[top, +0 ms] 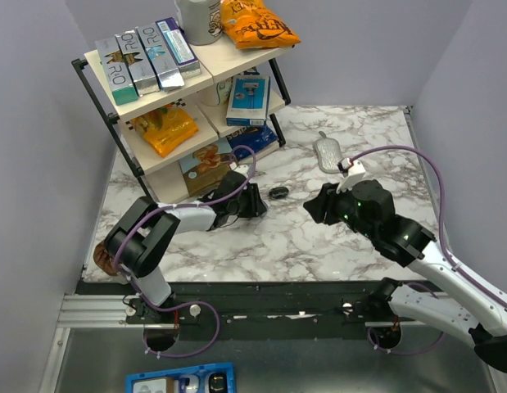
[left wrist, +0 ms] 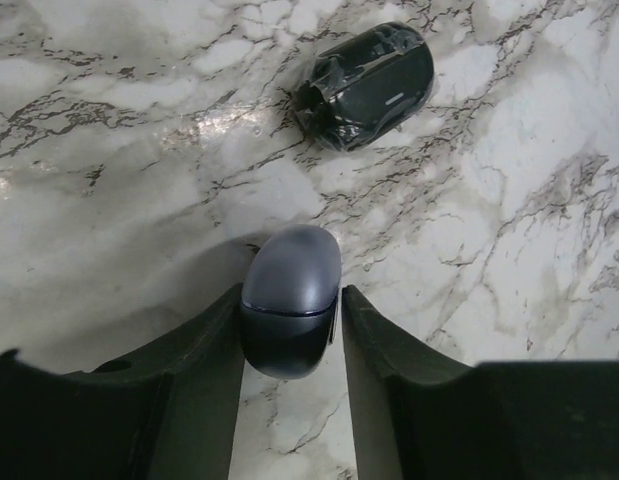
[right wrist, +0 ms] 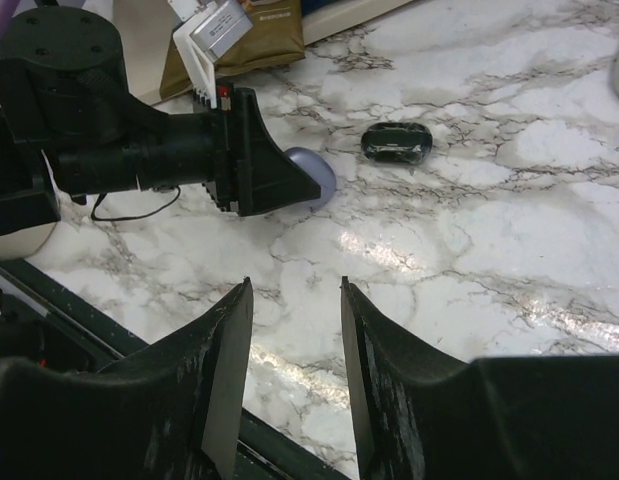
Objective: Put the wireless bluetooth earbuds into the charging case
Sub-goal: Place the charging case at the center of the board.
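The charging case (left wrist: 291, 285), lavender-blue with its lid down, rests on the marble table (left wrist: 119, 200) between the fingers of my left gripper (left wrist: 292, 292). The left finger touches it and a thin gap shows at the right finger, so the jaws stand slightly open around it. In the right wrist view the case (right wrist: 321, 177) pokes out past the left gripper (right wrist: 259, 165). A glossy black oval object (left wrist: 364, 85) lies just beyond the case. My right gripper (right wrist: 295, 284) hovers open and empty, to the right (top: 314, 209). The earbuds are out of view.
A three-tier shelf rack (top: 187, 90) with boxes and orange snack bags stands at the back left, close behind the left arm. A grey flat object (top: 328, 153) lies at the back right. A brown item (top: 104, 260) sits at the table's left front edge.
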Robot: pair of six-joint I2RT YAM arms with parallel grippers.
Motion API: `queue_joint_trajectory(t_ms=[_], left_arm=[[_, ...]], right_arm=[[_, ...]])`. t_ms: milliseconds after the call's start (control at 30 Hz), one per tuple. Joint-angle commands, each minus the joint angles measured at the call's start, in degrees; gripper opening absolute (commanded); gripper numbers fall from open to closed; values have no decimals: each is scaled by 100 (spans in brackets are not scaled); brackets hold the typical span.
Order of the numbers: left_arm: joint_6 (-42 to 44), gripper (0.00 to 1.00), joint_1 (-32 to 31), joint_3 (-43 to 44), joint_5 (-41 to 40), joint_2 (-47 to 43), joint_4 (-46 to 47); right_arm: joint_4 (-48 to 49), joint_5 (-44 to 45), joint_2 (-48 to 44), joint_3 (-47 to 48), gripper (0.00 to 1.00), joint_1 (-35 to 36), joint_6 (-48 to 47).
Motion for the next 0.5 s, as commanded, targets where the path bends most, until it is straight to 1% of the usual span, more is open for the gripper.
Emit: queue_joint_trajectory(t_ms=[0, 33, 233, 467], left_arm=[[130, 54, 79, 66, -59, 96, -434], [139, 56, 79, 49, -67, 96, -504], [227, 64, 131, -4, -182, -44, -785], [552, 67, 438, -136, -296, -536, -1419]], right_arm=[[140, 194, -64, -110, 49, -24, -61], [140, 194, -64, -110, 49, -24, -61], [140, 212, -81, -162, 49, -24, -69], [184, 221, -90, -250, 49, -24, -52]])
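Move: The silver charging case is already down between the left gripper's fingertips, its middle about 1 cm below the hand point. The black case lies roughly 5 cm ahead and 5 cm to the right of the left hand, and the brown snack bag about 11 cm ahead and 13 cm left. From the raised right gripper, the charging case is some 9 cm ahead, 11 cm left and 20 cm below. Open the left gripper from about half to two-thirds, keeping the fingertips low around the charging case. With the fingers mostly spread, bring the hand about 2 cm left, away from the black case, so that the finger on the hand's right side pushes the charging case's near end along and swivels it clockwise. Barely turn the wrist. ##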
